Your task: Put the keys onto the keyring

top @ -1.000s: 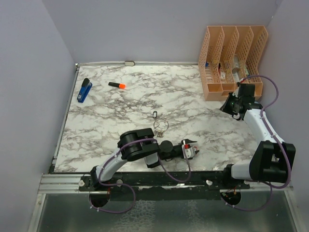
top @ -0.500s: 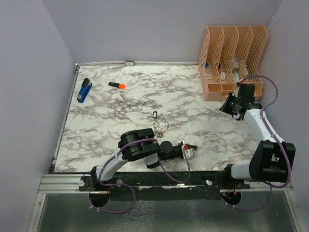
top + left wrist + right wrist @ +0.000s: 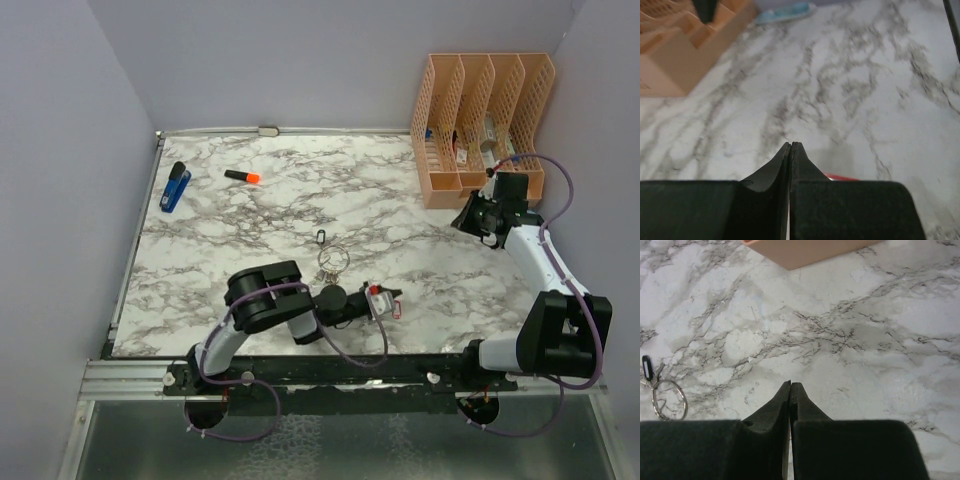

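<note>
The keyring (image 3: 333, 258) lies mid-table with small silver keys on it and a dark-headed key (image 3: 321, 237) just beyond it. The right wrist view shows the same keyring (image 3: 669, 399) and dark-headed key (image 3: 646, 367) at its left edge. My left gripper (image 3: 392, 298) lies low over the table, right of the ring. In its wrist view this left gripper (image 3: 790, 145) has its tips pressed together with nothing between them. A red sliver, the key's red tag (image 3: 842, 177), shows just under its fingers; I cannot tell if it is held. My right gripper (image 3: 462, 224) (image 3: 790, 385) hovers shut and empty by the organiser.
An orange file organiser (image 3: 480, 125) stands at the back right, close behind the right arm. An orange-capped marker (image 3: 241, 177) and a blue object (image 3: 175, 187) lie at the back left. Walls enclose the table on three sides.
The left gripper closed from open to shut and drew back to the left, a little nearer the keyring. The right arm hardly moved.
</note>
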Robot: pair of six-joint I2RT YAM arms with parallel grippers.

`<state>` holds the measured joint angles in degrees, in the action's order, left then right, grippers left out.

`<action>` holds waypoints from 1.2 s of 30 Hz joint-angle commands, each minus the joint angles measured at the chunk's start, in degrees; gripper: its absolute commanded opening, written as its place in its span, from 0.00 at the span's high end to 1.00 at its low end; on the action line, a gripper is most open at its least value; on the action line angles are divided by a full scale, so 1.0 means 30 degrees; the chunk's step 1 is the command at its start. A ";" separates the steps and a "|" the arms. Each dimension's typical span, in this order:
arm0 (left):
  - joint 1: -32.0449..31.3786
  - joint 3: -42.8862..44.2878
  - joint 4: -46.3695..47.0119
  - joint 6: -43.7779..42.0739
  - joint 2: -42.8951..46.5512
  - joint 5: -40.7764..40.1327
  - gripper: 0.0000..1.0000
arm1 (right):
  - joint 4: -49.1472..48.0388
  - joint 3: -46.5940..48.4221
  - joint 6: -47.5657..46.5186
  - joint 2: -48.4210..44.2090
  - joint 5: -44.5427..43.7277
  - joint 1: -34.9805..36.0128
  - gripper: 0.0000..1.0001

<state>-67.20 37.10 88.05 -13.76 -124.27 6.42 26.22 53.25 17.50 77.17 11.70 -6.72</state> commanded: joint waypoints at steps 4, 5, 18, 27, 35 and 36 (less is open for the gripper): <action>0.2344 -0.0776 -0.0185 0.1398 0.6102 -0.2583 1.00 | -0.0712 0.0768 -0.2084 -0.0709 0.3804 -0.0046 0.95; 0.2494 -0.1086 -0.0388 0.1024 0.6824 -0.3315 1.00 | -0.0705 0.0805 -0.2233 -0.0703 0.4393 -0.0023 0.91; 0.2807 -0.1374 -0.3149 0.2938 0.6707 0.2517 0.74 | -0.0259 0.0770 -0.3166 -0.1040 0.4794 0.1068 0.55; 0.1455 -0.0677 -0.2376 -0.2502 0.2565 0.5088 0.62 | -0.1058 -0.0156 -0.3071 -0.0411 0.4031 0.1070 0.56; 0.1434 -0.0452 -0.0674 -0.3469 0.0302 0.5700 0.63 | -0.1980 -0.0552 -0.2414 -0.0246 0.4136 0.1080 0.58; 0.1447 -0.0342 -0.0545 -0.3459 0.0090 0.5789 0.63 | -0.1984 -0.0543 -0.2424 -0.0148 0.4153 0.1088 0.58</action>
<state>-62.78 35.20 81.03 -21.89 -121.47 20.25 23.51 52.40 9.21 75.96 24.77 -3.53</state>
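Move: The loose key with its red tag lies on the table by the left hand's shut fingertips: the key roughly 2 cm back, 2 cm left and 3 cm below, the tag about 3 cm back and level sideways. The keyring is some 8 cm ahead and 15 cm left of that hand, the black clip about 13 ahead and 18 left. From the right hand the key lies around 18 cm back, 15 cm left and 9 cm below. Up, forward and left, the empty left hand springs some 17 cm high, turning counter-clockwise, then reverses down to the loose key, swinging clockwise, its fingers opening over a third and ending close above the key, tipped slightly down. Meanwhile the right hand shifts 5 cm left, turns about 20 degrees counter-clockwise and opens to under half. ##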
